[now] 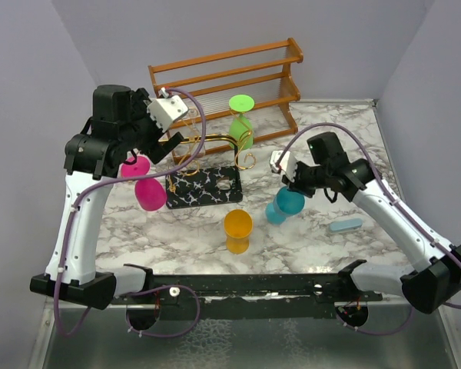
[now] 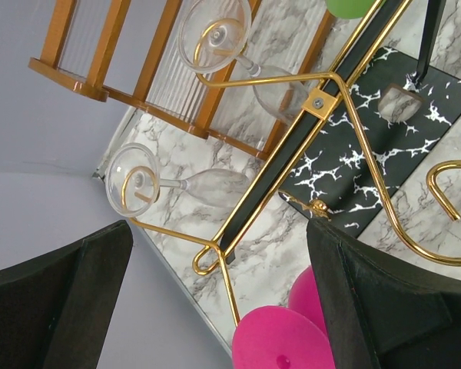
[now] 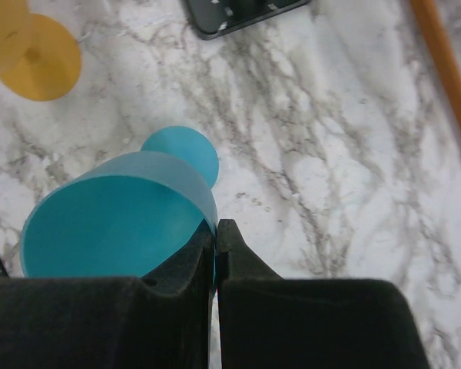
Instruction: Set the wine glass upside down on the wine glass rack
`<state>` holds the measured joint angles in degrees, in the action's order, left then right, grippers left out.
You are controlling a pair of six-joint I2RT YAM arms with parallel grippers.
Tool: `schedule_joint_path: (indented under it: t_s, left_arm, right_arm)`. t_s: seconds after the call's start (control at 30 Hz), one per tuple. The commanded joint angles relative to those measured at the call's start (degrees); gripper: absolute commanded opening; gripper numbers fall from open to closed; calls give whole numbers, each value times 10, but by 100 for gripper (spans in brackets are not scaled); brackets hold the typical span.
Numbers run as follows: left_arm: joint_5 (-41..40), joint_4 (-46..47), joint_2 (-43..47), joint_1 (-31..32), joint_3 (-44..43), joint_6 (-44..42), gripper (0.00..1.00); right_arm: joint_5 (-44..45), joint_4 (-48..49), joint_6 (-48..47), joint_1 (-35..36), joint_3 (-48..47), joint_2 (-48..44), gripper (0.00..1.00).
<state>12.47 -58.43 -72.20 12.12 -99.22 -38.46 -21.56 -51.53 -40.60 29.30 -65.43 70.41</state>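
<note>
The wine glass rack, gold wire arms [image 1: 215, 142] on a black white-veined base [image 1: 203, 188], stands at centre-left. A green glass [image 1: 241, 123] hangs on it upside down. In the left wrist view two clear glasses [image 2: 134, 181] hang from the gold arms [image 2: 353, 115]. A pink wine glass [image 1: 144, 184] hangs foot-up at the rack's left arm end, its foot [image 2: 280, 338] just below my left gripper [image 2: 219, 231], which is open and empty. My right gripper [image 3: 217, 227] is shut on the rim of a teal wine glass [image 3: 115, 223], held tilted right of the rack [image 1: 286, 204].
An orange-brown wooden two-tier shelf [image 1: 230, 73] stands behind the rack. An orange glass [image 1: 237, 229] stands on the marble table in front of the rack base. A small light-blue flat object [image 1: 346, 224] lies at the right under my right arm.
</note>
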Motion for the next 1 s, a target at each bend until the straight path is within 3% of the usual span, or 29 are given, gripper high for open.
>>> schedule_joint_path:
  t_s: [0.0,0.43,0.73,0.97]
  left_arm:
    - [11,11,-1,0,-23,39,99]
    - [-15,93,-17,-2,-39,161,99]
    - [73,156,-50,-2,-70,289,99]
    - [190,299,-41,-2,-12,439,99]
  right_arm:
    - [103,66,3,0,-46,-19,1]
    - [248,234,36,-39,-174,-4,1]
    - [175,236,97,-39,-310,34,1]
    - [53,197,148,-39,-390,69,1]
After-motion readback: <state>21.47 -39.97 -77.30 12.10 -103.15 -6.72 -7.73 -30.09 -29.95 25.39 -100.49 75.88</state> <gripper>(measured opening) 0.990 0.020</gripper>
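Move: The blue wine glass is already pinched by its rim in the right fingers and just clear of the table, its middle some 7 cm below that hand, 3 cm left and 2 cm back. It is being brought to the open left gripper, which waits about 33 cm left of the right hand, 8 cm ahead and 19 cm above. From the right hand, the orange glass stands roughly 8 cm back, 12 cm left and 10 cm lower, and the hanging green glass 17 cm ahead, 13 cm left and 3 cm higher. From the left gripper, the blue glass lies about 30 cm right, 10 cm back and 26 cm below. Keeping its pinch on the rim, the right hand sweeps the blue glass up nearly 30 cm and forward about 12 cm, the forward reach coming early and the rest almost straight up, while the wrist swings the fingers from steeply down to nearly level, pointing forward and left, so that the foot is offered towards the left gripper. The left hand, still empty and wide open, comes to meet the glass, rising about 6 cm, edging as far right and a little forward, and rolling some 30 degrees so its left side sinks. ##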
